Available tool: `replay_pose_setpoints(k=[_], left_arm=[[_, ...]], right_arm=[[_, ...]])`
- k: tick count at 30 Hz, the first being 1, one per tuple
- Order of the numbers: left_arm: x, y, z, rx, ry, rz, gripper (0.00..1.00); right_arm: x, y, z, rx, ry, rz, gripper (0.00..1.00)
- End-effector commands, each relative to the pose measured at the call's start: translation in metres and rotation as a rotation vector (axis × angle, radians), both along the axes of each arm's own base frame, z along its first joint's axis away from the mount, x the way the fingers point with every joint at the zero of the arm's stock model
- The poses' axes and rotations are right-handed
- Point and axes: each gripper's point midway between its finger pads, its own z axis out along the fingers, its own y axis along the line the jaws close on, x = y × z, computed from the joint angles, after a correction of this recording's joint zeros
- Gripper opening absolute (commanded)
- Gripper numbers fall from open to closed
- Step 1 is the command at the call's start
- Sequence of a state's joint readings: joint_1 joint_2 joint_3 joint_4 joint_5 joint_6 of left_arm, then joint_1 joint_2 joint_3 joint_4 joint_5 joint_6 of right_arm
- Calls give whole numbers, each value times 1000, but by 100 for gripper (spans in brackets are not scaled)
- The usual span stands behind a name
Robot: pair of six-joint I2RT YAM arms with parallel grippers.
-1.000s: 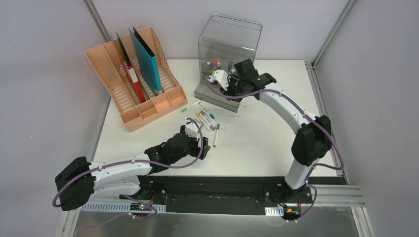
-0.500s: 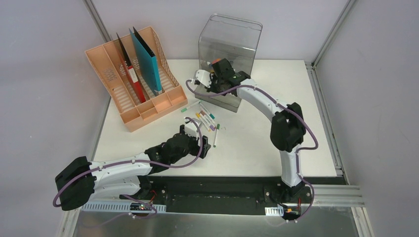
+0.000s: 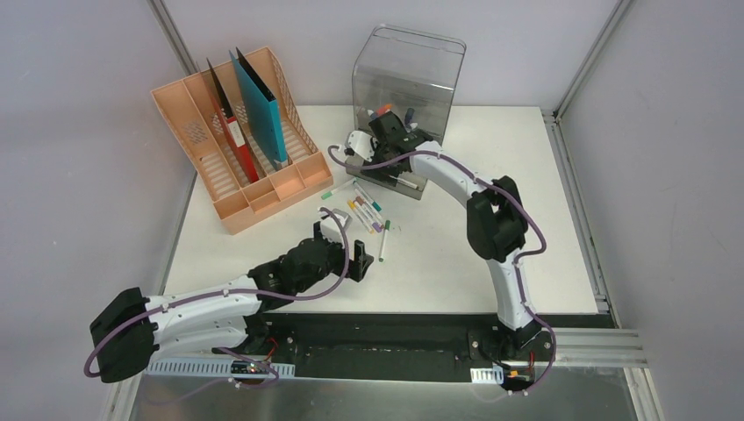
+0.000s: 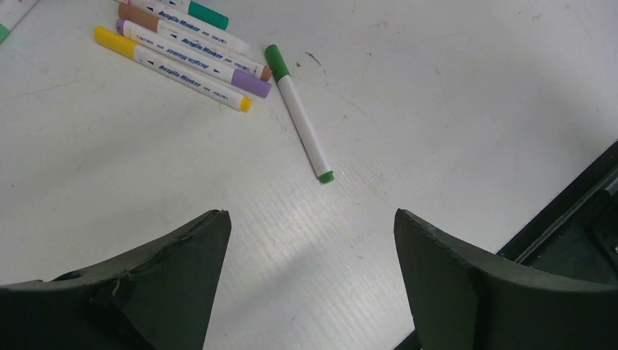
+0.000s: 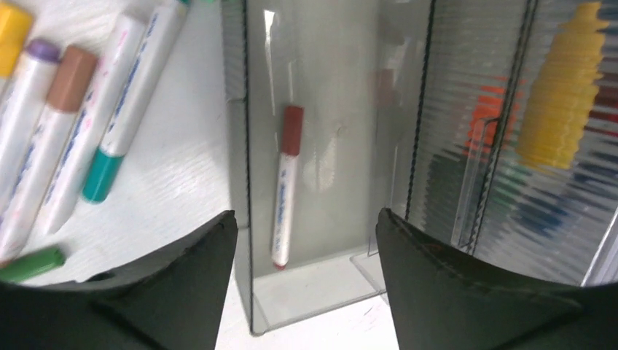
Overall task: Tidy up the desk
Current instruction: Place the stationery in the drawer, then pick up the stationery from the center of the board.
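Observation:
The white desk [image 3: 456,254] carries a loose cluster of markers [image 3: 367,210] near its middle. A green-capped marker [image 4: 299,117] lies apart from them, just ahead of my left gripper [image 4: 310,219], which hovers low over bare desk, open and empty. My right gripper [image 5: 306,215] hangs open over the pulled-out drawer [image 5: 321,182] of the clear grey box [image 3: 408,79]. A red-capped marker [image 5: 284,186] lies on the drawer floor between and beyond its fingers, free of them. In the top view the right gripper [image 3: 386,160] sits at the box's front and the left gripper [image 3: 358,261] near the green marker [image 3: 384,241].
A peach file rack [image 3: 237,140] with a red and a teal folder stands at the back left. Other coloured items [image 5: 561,109] show through the box's ribbed wall. Loose markers [image 5: 73,146] lie just left of the drawer. The desk's black front rail [image 3: 395,333] runs along the near edge.
My right arm swung left to the drawer front and its gripper opened; the red-capped marker now lies in the drawer. My left arm shifted slightly.

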State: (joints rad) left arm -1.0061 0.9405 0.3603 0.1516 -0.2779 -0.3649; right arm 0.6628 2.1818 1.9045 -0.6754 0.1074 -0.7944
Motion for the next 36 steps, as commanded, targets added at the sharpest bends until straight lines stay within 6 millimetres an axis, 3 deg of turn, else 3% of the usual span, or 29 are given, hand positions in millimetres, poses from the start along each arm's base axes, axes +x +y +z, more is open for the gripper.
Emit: replay_pose_setpoints(k=[1, 5, 9, 14, 20, 24, 34, 36], left_arm=[[0, -6, 30, -120, 4, 13, 87], [3, -8, 44, -178, 30, 30, 89], [6, -16, 54, -214, 81, 20, 89], [11, -25, 61, -215, 151, -4, 89], [18, -35, 63, -206, 226, -32, 87], [24, -45, 62, -132, 267, -51, 87], [67, -62, 11, 108, 330, 27, 87], [73, -66, 3, 146, 347, 32, 83]], right_arm=[[-29, 2, 76, 156, 8, -12, 76], [-89, -3, 97, 242, 173, 71, 83], [-147, -25, 106, 309, 302, 119, 86], [-188, -60, 132, 523, 318, 173, 90], [-193, -99, 156, 752, 260, 134, 96], [-195, -103, 155, 773, 300, 129, 96], [-187, -109, 133, 760, 357, 88, 97], [-183, -111, 129, 754, 362, 66, 97]])
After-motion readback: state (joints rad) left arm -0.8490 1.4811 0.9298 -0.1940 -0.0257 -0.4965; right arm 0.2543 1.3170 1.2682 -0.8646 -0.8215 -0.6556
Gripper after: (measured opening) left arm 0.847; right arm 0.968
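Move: From the left hand, the green marker on the table lies about 5 cm ahead, 5 cm to the right and 10 cm below. The marker row's middle is about 10 cm straight ahead of that hand, at the same level as the green marker. The open drawer is about 20 cm ahead and 5 cm right, some 7 cm below. From the right hand, the green marker lies roughly 18 cm back, 1 cm left and 10 cm below. Left hand arcs about 8 cm forward-right towards green marker; right hand leaves the drawer backwards, up and right. ##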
